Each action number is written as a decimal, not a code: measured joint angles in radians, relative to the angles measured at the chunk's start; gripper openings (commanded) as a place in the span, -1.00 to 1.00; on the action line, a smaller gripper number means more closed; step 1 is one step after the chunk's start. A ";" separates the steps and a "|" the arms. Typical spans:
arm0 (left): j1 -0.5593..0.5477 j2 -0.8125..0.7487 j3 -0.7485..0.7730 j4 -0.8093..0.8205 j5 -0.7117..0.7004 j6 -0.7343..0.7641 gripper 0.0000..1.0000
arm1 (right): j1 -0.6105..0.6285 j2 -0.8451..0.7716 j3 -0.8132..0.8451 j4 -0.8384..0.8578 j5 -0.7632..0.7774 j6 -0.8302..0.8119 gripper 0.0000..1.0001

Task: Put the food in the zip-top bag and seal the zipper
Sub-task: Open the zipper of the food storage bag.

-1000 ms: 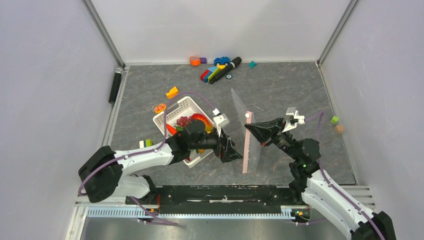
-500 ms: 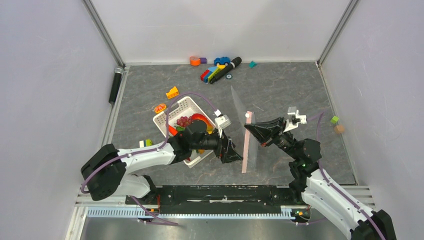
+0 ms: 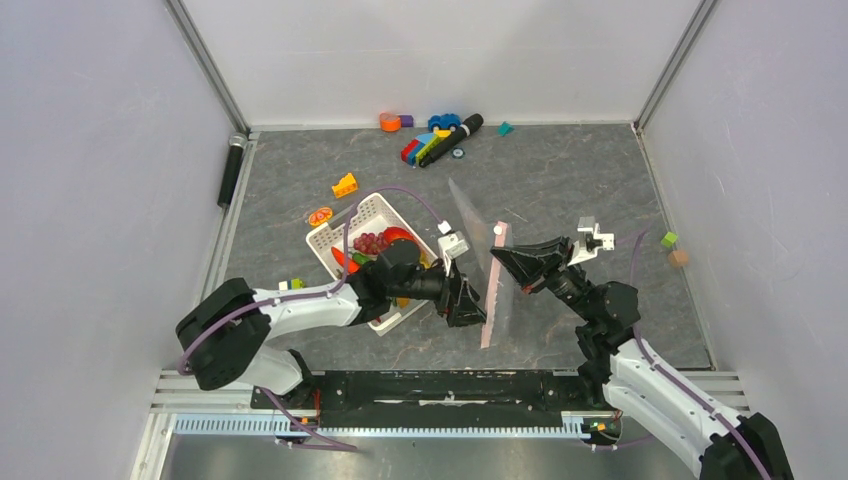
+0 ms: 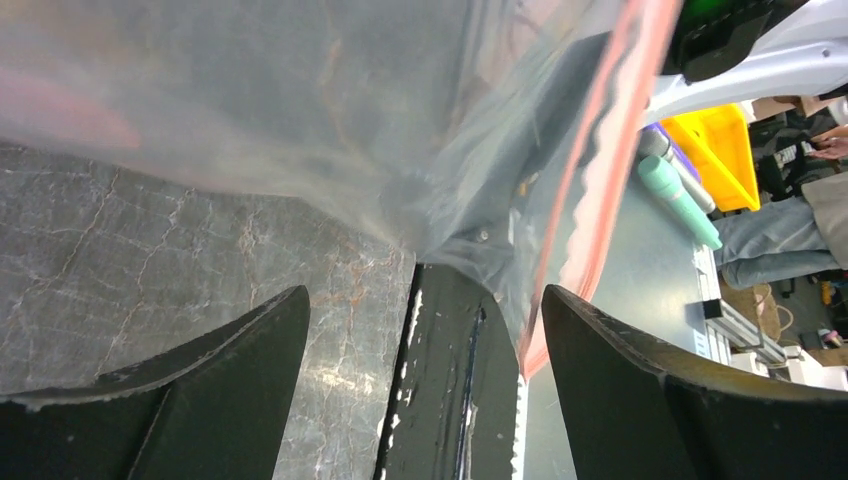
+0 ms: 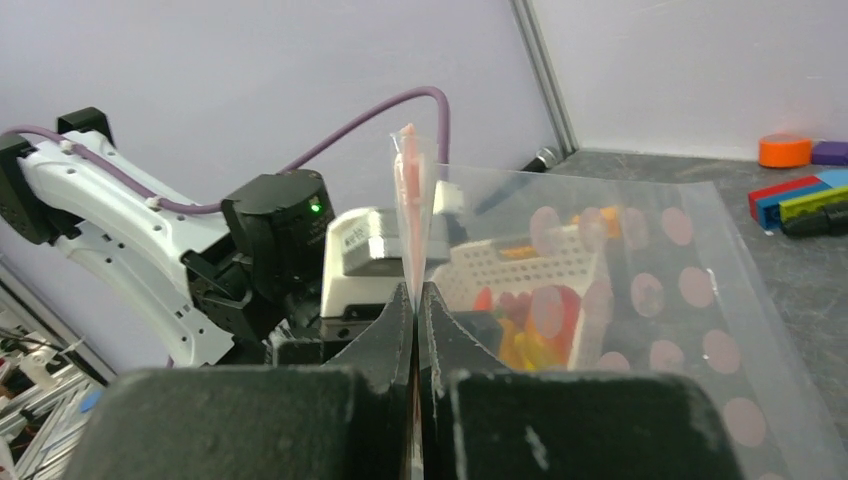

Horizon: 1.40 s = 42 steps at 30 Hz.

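Note:
The clear zip-top bag [image 3: 478, 235] with pale pink dots hangs upright at mid-table. My right gripper [image 3: 493, 262] is shut on its pink zipper [image 3: 494, 290]; in the right wrist view the fingers [image 5: 440, 330] pinch the zipper [image 5: 408, 200]. My left gripper [image 3: 474, 308] is open just left of the strip's lower part. In the left wrist view the bag [image 4: 330, 110] hangs above the jaws and the zipper edge [image 4: 590, 200] dips beside the right finger [image 4: 680, 400], unclamped. The food [image 3: 378, 243] lies in the white basket [image 3: 352, 222], partly hidden by my left arm.
Toy blocks, a car and a black marker [image 3: 435, 140] lie along the back wall. A yellow block [image 3: 345, 185] and an orange round piece [image 3: 320, 216] sit behind the basket. A black cylinder [image 3: 231, 170] lies at the left edge, small blocks [image 3: 672, 247] at the right.
My left gripper has moved right toward the bag's pink strip and its jaws have narrowed a little. The bag's far edge has swung slightly left. The right gripper keeps its hold.

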 measured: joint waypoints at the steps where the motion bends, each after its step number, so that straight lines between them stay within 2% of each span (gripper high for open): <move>1: -0.001 0.005 0.003 0.006 0.003 -0.005 0.79 | 0.000 0.001 -0.010 0.006 0.008 0.000 -1.00; 7: -0.017 0.043 0.028 0.053 0.021 -0.051 0.64 | 0.000 -0.011 -0.080 0.009 0.078 -0.024 -1.00; 14: -0.097 0.121 0.031 0.172 -0.012 -0.125 0.08 | 0.000 -0.012 -0.168 0.081 0.130 -0.008 -1.00; 17: -0.103 0.164 0.031 0.207 -0.022 -0.158 -0.29 | 0.000 -0.016 -0.178 0.086 0.150 -0.006 -1.00; 19: -0.102 0.177 0.031 0.222 -0.025 -0.169 -0.92 | 0.000 -0.033 -0.180 0.080 0.169 -0.015 -0.96; 22: -0.101 0.180 0.034 0.230 -0.032 -0.182 -0.95 | 0.000 -0.071 -0.180 0.045 0.196 -0.039 -0.83; 25: -0.101 0.180 0.044 0.224 -0.034 -0.182 -0.95 | 0.000 -0.100 -0.180 0.009 0.212 -0.067 -0.38; 27: -0.102 0.180 0.050 0.214 -0.037 -0.181 -0.95 | 0.000 -0.113 -0.179 -0.019 0.210 -0.098 0.02; 28: -0.102 0.179 0.053 0.209 -0.042 -0.180 -0.96 | -0.001 -0.114 -0.178 -0.039 0.206 -0.113 0.28; 29: -0.102 0.179 0.056 0.200 -0.048 -0.178 -0.96 | -0.001 -0.115 -0.175 -0.065 0.201 -0.127 0.66; 30: -0.101 0.177 0.058 0.190 -0.053 -0.175 -0.95 | -0.001 -0.114 -0.167 -0.097 0.196 -0.145 0.94; 42: -0.101 0.106 0.055 0.079 -0.114 -0.143 -0.96 | -0.001 -0.200 -0.030 -0.502 0.210 -0.266 0.96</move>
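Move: The near half of the bag's zipper strip hangs in front of the left fingertips, about 4 cm to their right and 2 cm back, level. The basket lies some 21 cm left of this hand, 7 cm farther out and 12 cm lower. The right hand still pinches the strip farther out; that near half is about 10 cm back from it and 12 cm below, with the white slider 3 cm ahead and 1 cm right, level. Left hand reaches 4 cm right and pinches the strip's near half; right sinks about 8 cm and lets go. ##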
